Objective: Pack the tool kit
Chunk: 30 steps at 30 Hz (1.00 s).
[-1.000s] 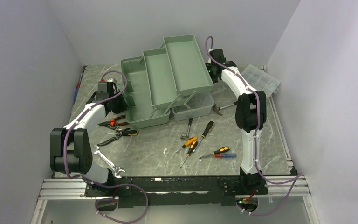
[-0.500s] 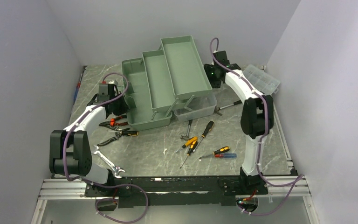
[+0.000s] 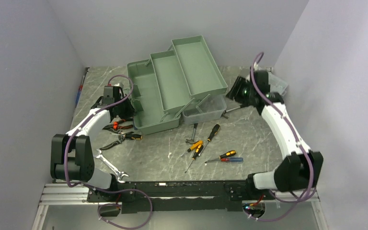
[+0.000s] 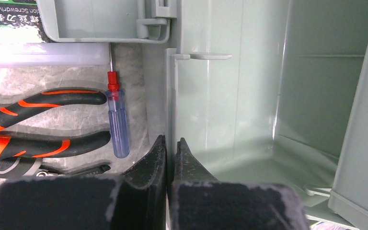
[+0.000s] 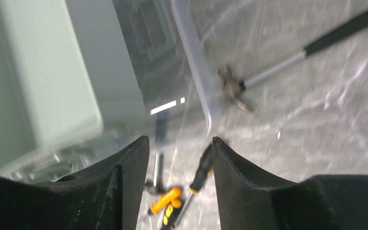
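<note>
The sage-green toolbox (image 3: 172, 91) stands open at the back with its trays fanned out and its translucent lid (image 3: 203, 111) lying to the right. My left gripper (image 3: 127, 108) is shut on the box's thin left wall (image 4: 191, 96), one finger on each side of it. My right gripper (image 3: 235, 91) hangs open above the table just right of the lid (image 5: 172, 72), holding nothing. Loose screwdrivers (image 3: 199, 146) lie at mid-table. Orange-handled pliers (image 3: 117, 127) lie beside the left gripper. A red-and-blue screwdriver (image 4: 117, 124) rests by the box wall.
A wrench (image 3: 110, 165) lies near the left arm's base. A long-handled tool (image 3: 235, 109) lies under the right gripper. A small clear organizer (image 3: 275, 81) sits at the back right corner. Another screwdriver (image 3: 79, 91) lies along the left wall.
My right gripper opened, let go of the translucent lid's edge and swung right and toward me. The toolbox turned slightly. The left gripper kept its hold.
</note>
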Each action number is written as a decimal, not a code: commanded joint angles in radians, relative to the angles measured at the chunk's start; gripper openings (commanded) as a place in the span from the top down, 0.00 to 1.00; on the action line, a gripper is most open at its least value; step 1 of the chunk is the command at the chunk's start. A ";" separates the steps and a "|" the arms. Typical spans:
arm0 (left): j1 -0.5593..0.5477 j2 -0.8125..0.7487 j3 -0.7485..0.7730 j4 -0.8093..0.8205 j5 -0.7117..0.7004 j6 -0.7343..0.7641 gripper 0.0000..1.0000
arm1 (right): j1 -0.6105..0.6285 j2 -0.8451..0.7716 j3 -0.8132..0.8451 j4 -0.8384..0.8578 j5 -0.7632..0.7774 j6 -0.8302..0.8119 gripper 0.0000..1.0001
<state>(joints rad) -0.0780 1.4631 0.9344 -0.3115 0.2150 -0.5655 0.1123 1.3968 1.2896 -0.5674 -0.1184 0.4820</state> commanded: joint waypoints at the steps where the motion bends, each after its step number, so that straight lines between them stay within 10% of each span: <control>1: -0.016 -0.048 0.052 0.038 0.130 -0.010 0.97 | 0.064 -0.195 -0.231 0.077 0.002 0.088 0.48; 13: 0.007 -0.081 0.073 0.020 0.141 -0.002 0.69 | 0.483 -0.276 -0.614 0.337 0.259 0.416 0.45; 30: 0.015 -0.104 0.032 0.038 0.145 -0.015 0.45 | 0.740 0.161 -0.404 0.373 0.592 0.474 0.51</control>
<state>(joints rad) -0.0639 1.4048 0.9646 -0.3412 0.3187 -0.5663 0.8284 1.5024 0.8280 -0.2260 0.3904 0.9455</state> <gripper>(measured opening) 0.541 0.509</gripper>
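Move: Below and back from the right hand, the small hammer lies about 9 cm back, 16 cm left and 21 cm down. The yellow screwdriver is 6 cm nearer the base than the hammer; the big black-yellow screwdriver lies 14 cm back and 10 cm left of the hand, while the clear lid's near end stands 2 cm back, 11 cm left. Between the left fingers is the tool box rim; the red-blue screwdriver lies 2 cm back, 2 cm left, 9 cm down. Swinging back, left and down past the clear lid's near corner, the right hand travels some 16 cm left and 16 cm down, first back about 14 cm and then 3 cm forward again, to come over the small hammer's head with fingers still half open, not yet touching. The left hand opens its pinch on the tool box rim to about half and lifts 3 cm. ##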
